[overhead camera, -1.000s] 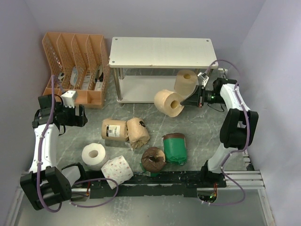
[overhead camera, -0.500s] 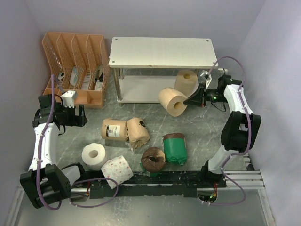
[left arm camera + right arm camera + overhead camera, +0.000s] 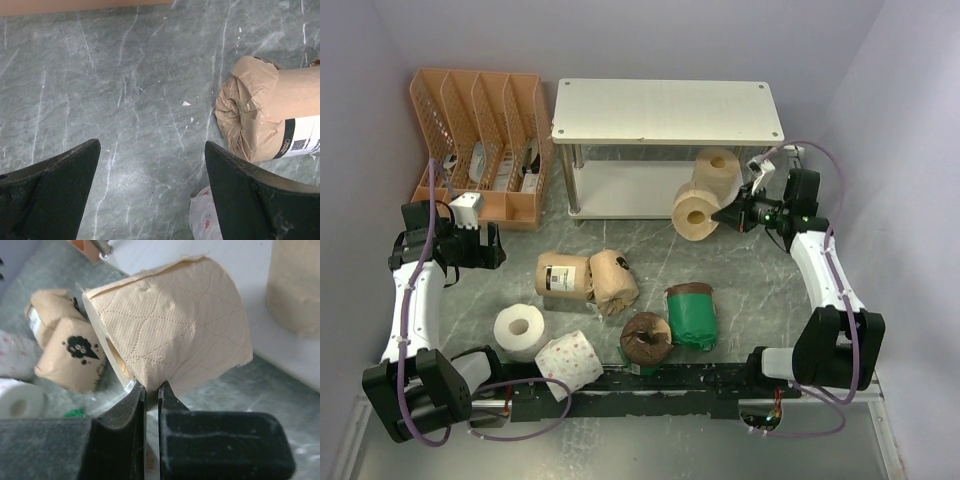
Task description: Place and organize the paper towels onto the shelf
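My right gripper (image 3: 725, 215) (image 3: 151, 387) is shut on the loose edge of a bare tan paper towel roll (image 3: 695, 212) (image 3: 170, 325), held on its side at the front right of the shelf's lower board (image 3: 620, 188). A second bare tan roll (image 3: 717, 172) (image 3: 295, 285) stands on that board just behind. The shelf's top board (image 3: 667, 110) is bare. My left gripper (image 3: 492, 247) (image 3: 151, 145) hangs open over the marble floor, left of a tan-wrapped roll (image 3: 563, 275) (image 3: 270, 115); nothing is between its fingers.
On the floor lie another tan-wrapped roll (image 3: 613, 280), a white roll (image 3: 520, 330), a white dotted roll (image 3: 570, 362) (image 3: 207, 220) and two green-wrapped rolls (image 3: 692, 315) (image 3: 646, 338). An orange file organizer (image 3: 480, 145) stands left of the shelf. Walls close in on both sides.
The right arm has carried the tan roll right and back, closer to the standing roll at the lower board, and its elbow has swung outward. The left arm has not moved.
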Robot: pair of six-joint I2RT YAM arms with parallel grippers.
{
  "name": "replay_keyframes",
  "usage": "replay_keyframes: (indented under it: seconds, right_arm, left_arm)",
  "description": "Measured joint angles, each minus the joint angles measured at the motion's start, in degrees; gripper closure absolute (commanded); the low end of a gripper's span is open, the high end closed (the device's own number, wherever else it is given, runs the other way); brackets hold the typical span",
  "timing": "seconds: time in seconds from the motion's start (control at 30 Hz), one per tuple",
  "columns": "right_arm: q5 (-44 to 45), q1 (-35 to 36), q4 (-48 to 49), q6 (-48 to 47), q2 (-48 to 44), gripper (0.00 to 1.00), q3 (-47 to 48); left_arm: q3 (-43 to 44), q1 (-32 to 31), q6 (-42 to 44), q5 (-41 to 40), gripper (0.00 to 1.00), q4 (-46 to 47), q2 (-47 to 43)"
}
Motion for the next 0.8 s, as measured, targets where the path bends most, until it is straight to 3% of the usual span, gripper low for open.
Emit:
replay_keyframes:
  seconds: [0.27,0.4,0.57,0.8]
  right_arm:
    - [0.0,1.1,32.6,49.5,-2.6,1.00,-19.4]
    - [4.2,3.8,41.5,66.4,-2.0,1.00,-21.7]
    - [13.7,6.3,47.2,76.6,-1.7,1.00,-19.6]
    - [21.5,7.1,47.7,80.1,7.4,1.00,-12.3]
  left_arm:
    - [0.0,0.0,0.0,0.0,0.03,0.0,-0.1]
    - [0.0,0.0,0.0,0.0,0.03,0.0,-0.2]
    - [0.0,0.0,0.0,0.0,0.03,0.0,-0.7]
    - [0.0,0.0,0.0,0.0,0.03,0.0,-0.7]
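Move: About 12 cm ahead of the right hand, 7 cm to its left and 6 cm below is the free spot on the lower board for the roll it holds. The standing roll is 14 cm ahead, neither left nor right, 8 cm lower; the front right post 7 cm ahead and 8 cm right, about level. The upper board's middle is some 15 cm ahead, 10 cm left, 12 cm above. From the left hand the spot is roughly 19 cm ahead, 43 cm right, about level. Swinging left and dipping a little first, the right hand then drives forward and up towards the free spot left of the standing roll, ending about 8 cm farther forward and 3 cm farther left. Throughout, the wrist rolls some 60 degrees, left side rising, and the fingers come round clockwise to point more forward, keeping their pinch on the roll's paper. ##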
